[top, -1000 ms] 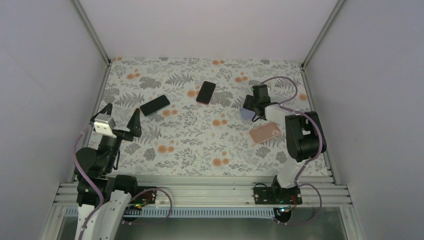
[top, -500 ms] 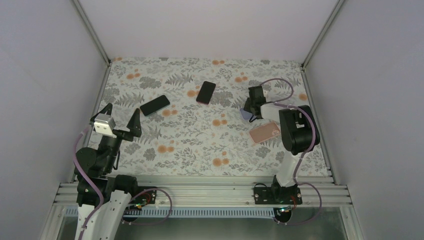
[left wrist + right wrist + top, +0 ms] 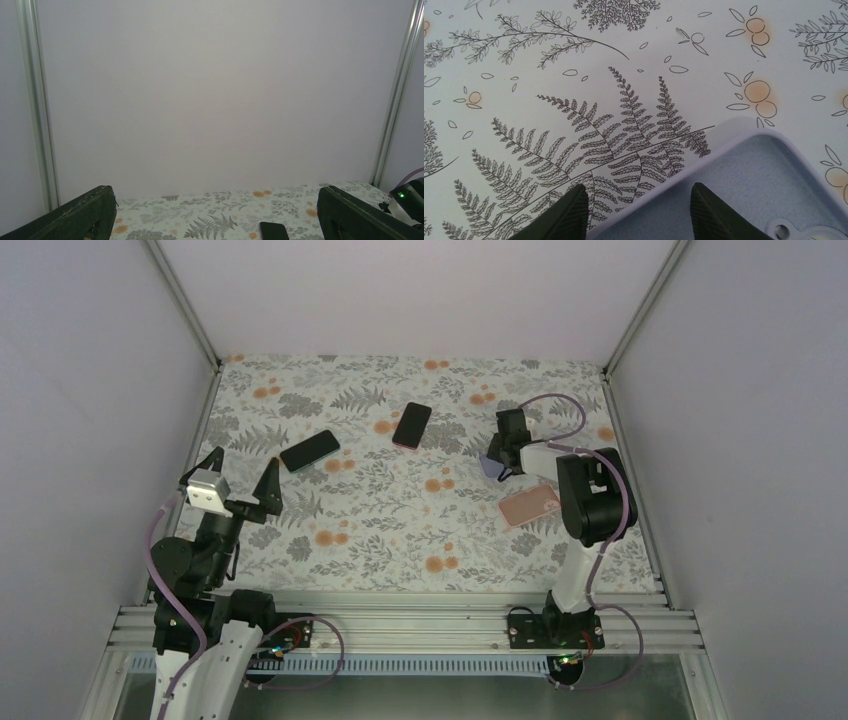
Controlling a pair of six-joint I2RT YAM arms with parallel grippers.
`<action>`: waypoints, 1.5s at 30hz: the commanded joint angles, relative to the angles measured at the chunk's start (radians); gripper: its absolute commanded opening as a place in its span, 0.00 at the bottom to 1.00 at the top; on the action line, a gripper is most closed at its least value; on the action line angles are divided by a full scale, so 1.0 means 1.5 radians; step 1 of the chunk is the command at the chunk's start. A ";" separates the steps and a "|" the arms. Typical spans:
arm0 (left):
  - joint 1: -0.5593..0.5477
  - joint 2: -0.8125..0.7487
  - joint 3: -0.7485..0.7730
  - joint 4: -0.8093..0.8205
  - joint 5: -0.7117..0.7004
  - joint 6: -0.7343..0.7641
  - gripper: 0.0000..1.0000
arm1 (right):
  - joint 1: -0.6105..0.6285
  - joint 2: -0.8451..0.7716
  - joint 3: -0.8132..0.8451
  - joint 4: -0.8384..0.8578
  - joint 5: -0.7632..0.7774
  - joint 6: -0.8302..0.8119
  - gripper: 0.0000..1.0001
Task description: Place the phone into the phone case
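A lavender phone case (image 3: 491, 467) lies inside-up at the right of the table, with its pale rim and blue lining (image 3: 749, 190) in the right wrist view. My right gripper (image 3: 505, 450) (image 3: 638, 187) is down over its corner and open. One finger is over the bare mat and the other over the lining, with the rim between them untouched. A black phone with a pink edge (image 3: 412, 425) (image 3: 273, 231) lies mid-table, and a second black phone with a teal edge (image 3: 310, 450) lies to its left. My left gripper (image 3: 243, 473) (image 3: 222, 222) is raised at the left, open and empty.
A pink phone case (image 3: 529, 506) lies just in front of the lavender one, beside the right arm's elbow. White walls with metal posts enclose the floral mat (image 3: 380, 520) on three sides. The right arm's cable loops above the back right corner.
My right gripper's jaws have narrowed around the lavender case's rim, and its arm has folded in slightly towards the left. The left arm and both phones have not moved.
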 commanded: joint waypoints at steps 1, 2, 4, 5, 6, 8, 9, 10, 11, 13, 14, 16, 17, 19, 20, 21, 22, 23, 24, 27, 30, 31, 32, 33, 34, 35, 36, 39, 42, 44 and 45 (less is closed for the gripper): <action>-0.002 -0.010 -0.008 0.017 0.005 0.007 1.00 | 0.006 0.022 0.004 -0.013 0.004 0.015 0.46; -0.002 -0.010 -0.008 0.017 0.005 0.007 1.00 | 0.006 0.024 0.004 -0.015 0.003 0.013 0.44; -0.002 -0.010 -0.008 0.017 0.005 0.007 1.00 | 0.008 0.024 0.004 -0.022 0.002 0.006 0.42; -0.002 -0.010 -0.008 0.017 0.005 0.007 1.00 | 0.009 0.023 0.004 -0.025 0.003 0.003 0.41; -0.002 -0.011 -0.008 0.017 0.005 0.007 1.00 | 0.010 0.022 0.002 -0.027 0.003 -0.001 0.39; -0.002 -0.011 -0.008 0.017 0.004 0.007 1.00 | 0.013 0.016 -0.003 -0.029 0.002 -0.009 0.34; -0.002 -0.012 -0.007 0.017 0.004 0.007 1.00 | 0.016 0.013 -0.005 -0.031 0.002 -0.014 0.33; -0.002 -0.012 -0.007 0.017 0.004 0.008 1.00 | 0.018 0.009 -0.007 -0.032 0.001 -0.019 0.32; -0.002 -0.011 -0.008 0.017 0.003 0.008 1.00 | 0.021 0.006 -0.009 -0.036 -0.001 -0.025 0.31; -0.002 -0.012 -0.008 0.017 0.003 0.008 1.00 | 0.027 -0.002 -0.014 -0.041 -0.002 -0.039 0.27; -0.002 -0.011 -0.008 0.016 0.003 0.008 1.00 | 0.029 -0.007 -0.017 -0.046 -0.006 -0.044 0.26; -0.002 -0.013 -0.009 0.017 0.003 0.008 1.00 | 0.036 -0.020 -0.028 -0.050 -0.016 -0.054 0.23; -0.002 -0.012 -0.009 0.017 0.003 0.008 1.00 | 0.040 -0.028 -0.035 -0.050 -0.018 -0.058 0.21; -0.002 -0.012 -0.008 0.017 0.002 0.008 1.00 | 0.049 -0.047 -0.055 -0.047 -0.024 -0.065 0.16; -0.002 -0.011 -0.008 0.017 0.003 0.008 1.00 | 0.054 -0.055 -0.064 -0.046 -0.029 -0.069 0.14; -0.002 -0.010 -0.009 0.017 0.003 0.008 1.00 | 0.058 -0.062 -0.072 -0.045 -0.038 -0.073 0.12; -0.002 -0.011 -0.010 0.017 0.002 0.008 1.00 | 0.062 -0.068 -0.079 -0.046 -0.047 -0.077 0.11; -0.002 -0.010 -0.010 0.017 0.001 0.008 1.00 | 0.064 -0.072 -0.084 -0.047 -0.053 -0.081 0.08; -0.002 -0.009 -0.009 0.016 0.001 0.008 1.00 | 0.068 -0.075 -0.088 -0.050 -0.057 -0.084 0.05; -0.002 -0.008 -0.010 0.016 0.000 0.008 1.00 | 0.083 -0.090 -0.103 -0.057 -0.067 -0.096 0.04; -0.002 -0.005 -0.010 0.016 -0.001 0.008 1.00 | 0.100 -0.107 -0.112 -0.065 -0.081 -0.109 0.04; -0.003 -0.004 -0.010 0.017 -0.001 0.008 1.00 | 0.105 -0.110 -0.112 -0.070 -0.089 -0.115 0.04; -0.003 -0.002 -0.011 0.017 -0.001 0.008 1.00 | 0.112 -0.114 -0.111 -0.074 -0.097 -0.125 0.04; -0.003 0.001 -0.010 0.018 -0.002 0.008 1.00 | 0.120 -0.118 -0.112 -0.078 -0.106 -0.136 0.04; -0.003 0.002 -0.010 0.017 -0.002 0.008 1.00 | 0.131 -0.125 -0.113 -0.080 -0.115 -0.146 0.04; -0.002 0.004 -0.009 0.016 -0.002 0.009 1.00 | 0.144 -0.132 -0.114 -0.083 -0.122 -0.158 0.04; -0.002 0.004 -0.010 0.016 -0.002 0.008 1.00 | 0.157 -0.140 -0.115 -0.086 -0.129 -0.170 0.04; -0.002 0.005 -0.011 0.017 -0.004 0.009 1.00 | 0.199 -0.160 -0.116 -0.092 -0.150 -0.202 0.04; -0.003 0.008 -0.011 0.017 -0.005 0.009 1.00 | 0.240 -0.161 -0.104 -0.109 -0.180 -0.230 0.04; -0.003 0.011 -0.011 0.016 -0.005 0.008 1.00 | 0.274 -0.161 -0.094 -0.121 -0.195 -0.250 0.04; -0.002 0.011 -0.011 0.016 -0.005 0.009 1.00 | 0.291 -0.161 -0.091 -0.122 -0.204 -0.261 0.04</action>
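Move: The right fingers, half open, straddle the purple phone case's far long rim near its middle; the case's centre is about 4 cm back, 1 cm right and 1 cm below the hand. The pink case lies some 16 cm back and 7 cm right, the near black phone roughly 8 cm ahead and 28 cm left, both about 1 cm lower. For the left hand the purple case is about 22 cm ahead, 56 cm right and 36 cm below. The right fingers close on the purple case's far rim and pinch it between the pads, at first almost in place, then while drawing off to the left and back, about 20 cm in all and faster towards the end. The hand swings some 40 degrees counter-clockwise as it goes and rises only about 1 cm late on, keeping its pinch. ##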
